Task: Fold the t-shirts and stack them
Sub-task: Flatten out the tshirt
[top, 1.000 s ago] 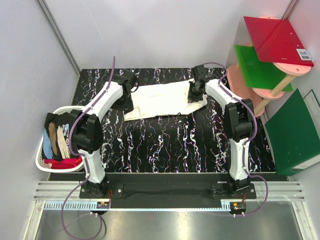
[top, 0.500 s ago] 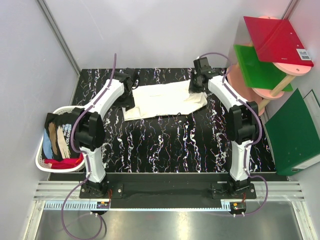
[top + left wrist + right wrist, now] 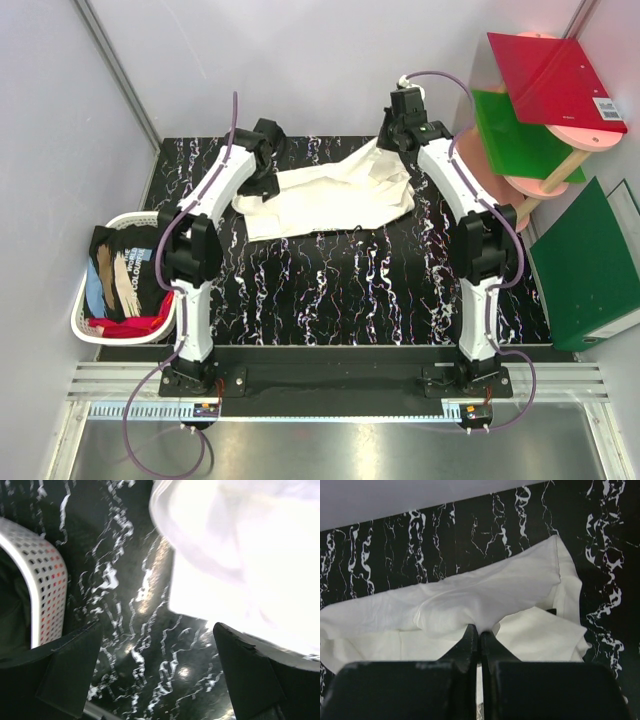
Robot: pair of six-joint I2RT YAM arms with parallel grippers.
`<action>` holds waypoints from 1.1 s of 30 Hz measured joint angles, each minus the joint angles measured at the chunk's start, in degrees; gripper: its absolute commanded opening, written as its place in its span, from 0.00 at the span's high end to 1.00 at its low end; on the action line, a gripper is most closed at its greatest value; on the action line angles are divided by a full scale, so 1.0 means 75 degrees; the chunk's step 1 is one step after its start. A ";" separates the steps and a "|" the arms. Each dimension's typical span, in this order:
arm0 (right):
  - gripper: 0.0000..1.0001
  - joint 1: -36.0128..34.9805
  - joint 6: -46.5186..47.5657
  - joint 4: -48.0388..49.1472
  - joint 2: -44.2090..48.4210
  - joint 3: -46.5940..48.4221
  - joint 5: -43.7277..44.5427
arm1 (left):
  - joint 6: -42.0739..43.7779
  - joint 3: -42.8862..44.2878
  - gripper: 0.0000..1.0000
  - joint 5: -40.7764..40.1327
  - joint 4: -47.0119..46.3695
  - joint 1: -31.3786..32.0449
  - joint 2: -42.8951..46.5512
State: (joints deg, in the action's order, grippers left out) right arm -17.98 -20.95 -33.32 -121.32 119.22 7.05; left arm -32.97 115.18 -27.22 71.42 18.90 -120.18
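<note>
A cream-white t-shirt (image 3: pixel 330 200) lies across the back of the black marbled table (image 3: pixel 340 290). My right gripper (image 3: pixel 393 148) is shut on a pinch of its right end, which is lifted into a peak. In the right wrist view the cloth (image 3: pixel 485 592) bunches at the closed tips of the right gripper (image 3: pixel 479 631). My left gripper (image 3: pixel 262 182) hovers at the shirt's left end. In the left wrist view it (image 3: pixel 157 675) stands open over bare table, the shirt's edge (image 3: pixel 240 555) just beyond its fingers (image 3: pixel 260 675). Other t-shirts (image 3: pixel 122 278), black with tan streaks, blue and red, fill a basket.
The white perforated basket (image 3: pixel 88 325) sits at the table's left edge, its wall (image 3: pixel 42 590) also in the left wrist view. A pink stand (image 3: pixel 488 165) at the right holds a red board (image 3: pixel 555 80) and a green board (image 3: pixel 520 135). A dark green board (image 3: pixel 590 265) leans below.
My right gripper has risen and moved toward the back wall, pulling the shirt's right end up with it. My left arm has stretched farther back along the shirt's left end.
</note>
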 measured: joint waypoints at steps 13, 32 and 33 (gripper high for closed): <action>1.00 0.0221 -0.0085 0.0248 -0.1451 0.1239 0.0105 | -0.0664 0.0519 0.01 -0.0055 -0.0023 -0.0452 -0.1215; 1.00 0.1399 -0.0702 0.0373 -0.2766 0.2975 -0.0688 | -0.0393 0.1944 0.01 0.0181 -0.0207 -0.2031 -0.1711; 1.00 0.1413 -0.0731 0.0379 -0.2815 0.2975 -0.0699 | -0.0391 0.1941 0.01 0.0306 -0.0227 -0.2020 -0.1784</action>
State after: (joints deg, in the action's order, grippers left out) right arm -7.38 -26.44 -30.48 -142.43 141.53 1.80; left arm -35.90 129.73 -24.93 69.71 3.75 -133.56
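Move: The right hand already grips the t-shirt's far right part. The empty tabletop it heads for lies some 10 cm ahead, 8 cm right and 15 cm below; the shirt's near right corner is about 11 cm back and 9 cm right, equally low. The open left hand has the shirt's loose left end roughly 3 cm ahead, 3 cm left and 7 cm below. From that hand, the near left corner lies about 8 cm back and 1 cm right, the basket 18 cm back and 25 cm left. Keeping its pinch on the t-shirt, the right hand draws the cloth forward about 10 cm towards the table's far edge, swinging some 8 cm right and ending about 5 cm lower. The left, fingers wide open, dips, rises while sweeping forward and left past the shirt's loose end, turns about 20 degrees counter-clockwise, then eases back right and sinks close above that end. ##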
